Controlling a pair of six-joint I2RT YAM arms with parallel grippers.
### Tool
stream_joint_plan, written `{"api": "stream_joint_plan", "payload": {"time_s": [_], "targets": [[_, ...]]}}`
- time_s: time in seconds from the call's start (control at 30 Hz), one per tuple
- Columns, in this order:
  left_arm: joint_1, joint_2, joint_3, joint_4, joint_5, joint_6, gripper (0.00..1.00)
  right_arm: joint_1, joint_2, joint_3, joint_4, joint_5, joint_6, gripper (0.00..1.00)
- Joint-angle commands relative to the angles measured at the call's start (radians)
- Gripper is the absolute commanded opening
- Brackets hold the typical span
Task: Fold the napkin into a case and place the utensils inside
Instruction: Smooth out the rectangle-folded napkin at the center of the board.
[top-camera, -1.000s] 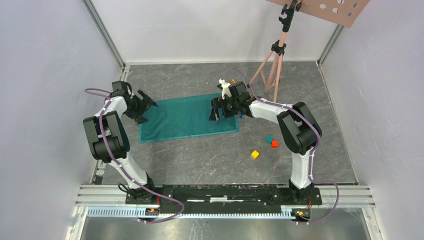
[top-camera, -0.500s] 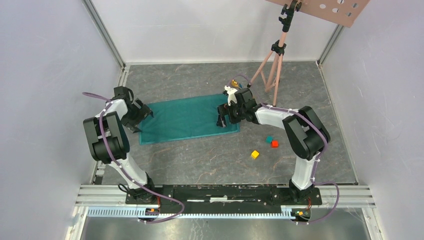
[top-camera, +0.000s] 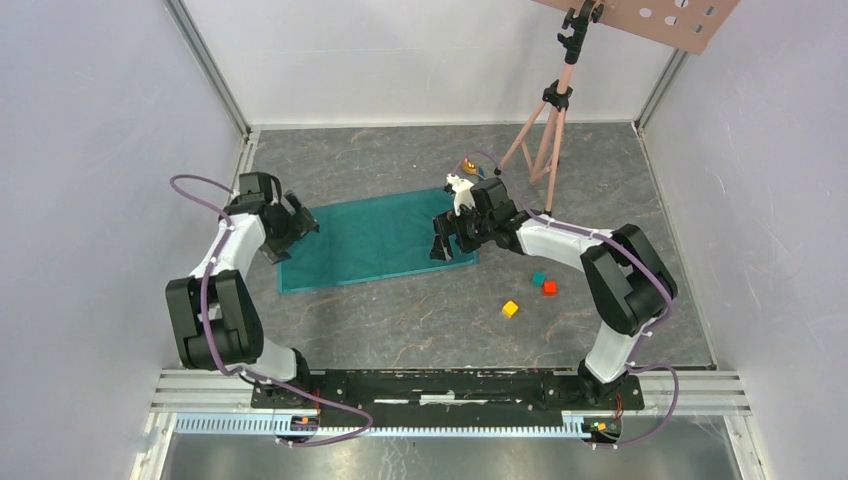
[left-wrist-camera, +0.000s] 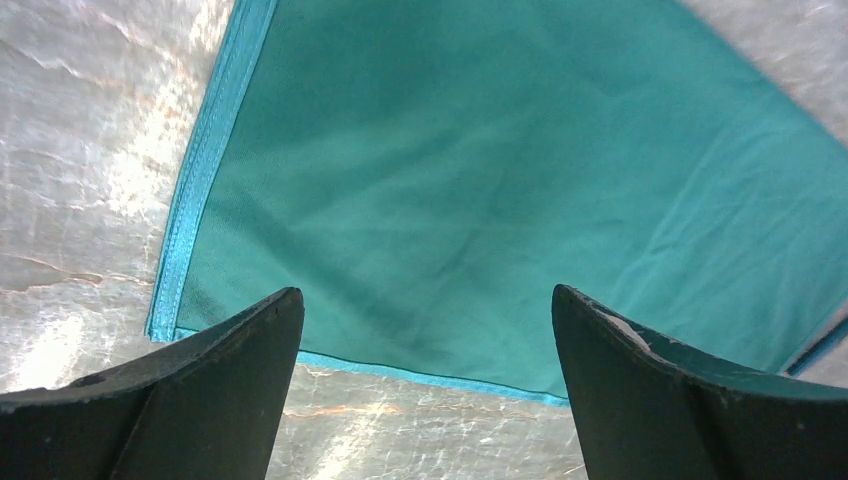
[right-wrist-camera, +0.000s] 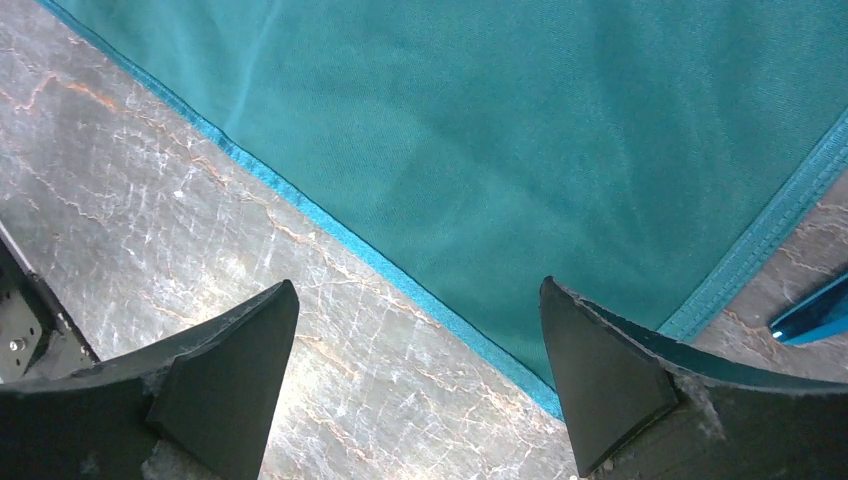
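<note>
The teal-green napkin (top-camera: 370, 240) lies flat on the grey table as a wide rectangle. My left gripper (top-camera: 290, 232) hovers open at its left end. In the left wrist view the napkin (left-wrist-camera: 480, 180) fills the frame, its near hem running between the open fingertips of the left gripper (left-wrist-camera: 427, 292). My right gripper (top-camera: 445, 240) is open over the napkin's right near corner. The right wrist view shows the napkin (right-wrist-camera: 520, 130) edge crossing diagonally between the right gripper (right-wrist-camera: 418, 285) fingers. A blue knife (right-wrist-camera: 815, 315) tip shows beside that corner. A gold spoon (top-camera: 468, 165) lies behind the right gripper.
Yellow (top-camera: 510, 309), red (top-camera: 549, 288) and teal (top-camera: 538, 279) cubes sit on the table right of the napkin. A tripod (top-camera: 545, 130) stands at the back right. Walls enclose the table on three sides.
My left gripper has shifted slightly nearer over the napkin's left end as its arm swung. My right gripper has slid right and nearer, from over the cloth to its right near corner.
</note>
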Motion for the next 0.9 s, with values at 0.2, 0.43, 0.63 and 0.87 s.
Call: {"api": "stream_joint_plan", "payload": {"time_s": [0.2,0.43,0.63,0.87], "targets": [[0.01,0.127,-0.066,0.002,0.067,0.068,1.0,-0.003,0.022,-0.029,0.085,-0.033,-0.004,0.96],[0.029,0.153,-0.067,-0.098,-0.088,0.071,1.0,-0.014,0.022,-0.087,0.074,0.044,-0.029,0.96],[0.088,0.115,-0.096,-0.174,-0.172,0.021,1.0,-0.011,-0.012,-0.147,0.059,0.091,-0.05,0.96],[0.11,-0.074,-0.136,-0.257,-0.174,-0.075,1.0,0.038,-0.072,-0.171,-0.014,0.076,-0.055,0.95]]}}
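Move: Ahead of where the left hand must go, the napkin's near left corner lies about 11 cm back, 4 cm to its left and 7 cm below it; the napkin's middle is roughly 16 cm to its right and 2 cm farther out. The napkin's near right corner lies some 5 cm back, 6 cm right and 4 cm below the right hand. From that hand the knife is about 10 cm ahead and 7 cm right, the yellow cube 15 cm back and 13 cm right. Dropping 6 cm or so onto the napkin's left end, the open left hand then sweeps back towards the near left corner, about 10 cm in all, drifting left as its fingers tip some 20 degrees steeper and drag the cloth. The right hand pauses, then sinks about 3 cm and slides right and slightly back, pressing an open fingertip on the cloth near the right hem. ##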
